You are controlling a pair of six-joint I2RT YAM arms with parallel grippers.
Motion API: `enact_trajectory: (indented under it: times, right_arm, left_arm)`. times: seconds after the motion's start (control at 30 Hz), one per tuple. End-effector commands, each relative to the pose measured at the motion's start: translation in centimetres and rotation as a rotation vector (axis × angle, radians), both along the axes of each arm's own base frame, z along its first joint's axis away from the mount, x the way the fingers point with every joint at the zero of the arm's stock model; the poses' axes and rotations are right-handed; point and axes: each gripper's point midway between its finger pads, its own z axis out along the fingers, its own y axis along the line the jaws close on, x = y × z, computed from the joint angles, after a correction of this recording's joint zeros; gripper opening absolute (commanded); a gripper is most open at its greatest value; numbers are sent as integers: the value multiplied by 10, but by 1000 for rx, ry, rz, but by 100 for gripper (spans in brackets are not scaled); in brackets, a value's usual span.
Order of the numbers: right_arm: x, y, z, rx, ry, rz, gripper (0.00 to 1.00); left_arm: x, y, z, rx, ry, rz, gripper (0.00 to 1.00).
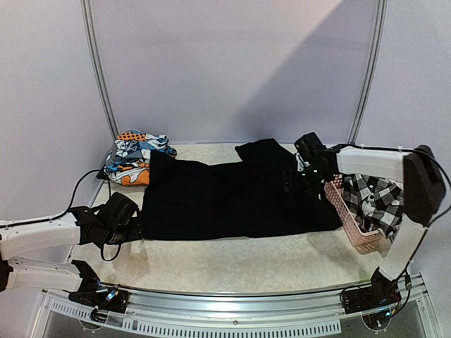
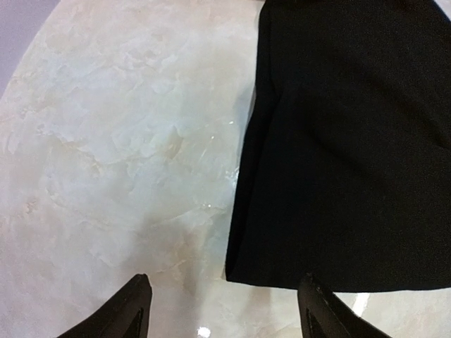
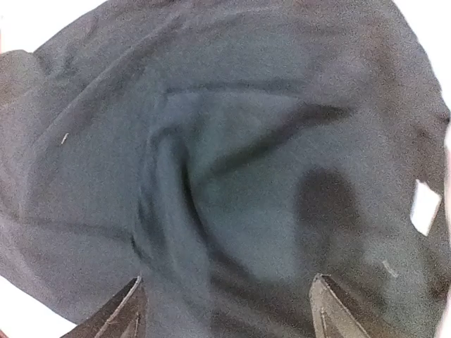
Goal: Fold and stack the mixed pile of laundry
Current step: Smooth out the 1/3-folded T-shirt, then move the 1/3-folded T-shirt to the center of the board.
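Observation:
A large plain black garment [image 1: 232, 201] lies spread flat across the middle of the table. Printed orange-blue-white pieces [image 1: 134, 158] sit bunched at its back left corner. A black-and-white checked garment [image 1: 377, 197] lies in the pink basket. My left gripper [image 1: 135, 227] is low at the black garment's left end. In the left wrist view it [image 2: 225, 299] is open, with the cloth's near corner [image 2: 282, 267] just ahead, between the fingertips and untouched. My right gripper [image 1: 310, 172] hovers over the garment's right end. There it [image 3: 225, 299] is open over wrinkled black fabric [image 3: 232, 162], holding nothing.
The pink perforated basket [image 1: 349, 222] leans at the right edge of the pale marbled table [image 1: 246, 264], close under my right arm. A black cable [image 1: 84, 183] loops along the left side. Two metal frame poles [image 1: 99, 70] rise at the back.

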Motion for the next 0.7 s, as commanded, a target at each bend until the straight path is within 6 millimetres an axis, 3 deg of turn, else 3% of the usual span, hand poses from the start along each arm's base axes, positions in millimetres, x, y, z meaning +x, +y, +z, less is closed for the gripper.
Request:
enact_trajectory:
  times: [0.0, 0.2, 0.4, 0.5, 0.57, 0.63, 0.67]
  right_arm:
    - [-35, -25, 25, 37, -96, -84, 82]
    - [-86, -44, 19, 91, -103, -114, 82]
    - [-122, -78, -8, 35, -56, -201, 79]
    - [-134, -94, -21, 9, -42, -268, 77]
    - [-142, -103, -30, -8, -29, -302, 76]
    - [-145, -109, -35, -21, -25, -333, 76]
    - [-146, -113, -36, -33, -25, -349, 75]
  left_arm:
    - [-1, -3, -2, 30, 39, -12, 71]
    - [-3, -14, -21, 6, 86, -57, 62]
    - [6, -19, -31, -1, 73, -46, 52]
    - [12, -21, -32, -4, 52, -40, 40]
    - [17, -23, -30, -3, 30, -43, 24]
    - [19, -21, -28, 6, 19, -33, 2]
    - [18, -16, -27, 19, 18, -17, 0]
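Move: The T-shirt's near-left corner lies just under the open left hand, about 1 cm ahead, 2 cm right and 4 cm down; the patterned pile is some 27 cm ahead of that hand and 1 cm left. From the empty right hand, the shirt's near-right corner is roughly 11 cm back, 13 cm right and 7 cm down, with the pink basket about 7 cm back and 20 cm right. Left sinks 3 cm, pinching the T-shirt's near-left corner; open right sweeps back-right some 17 cm towards near-right corner. ##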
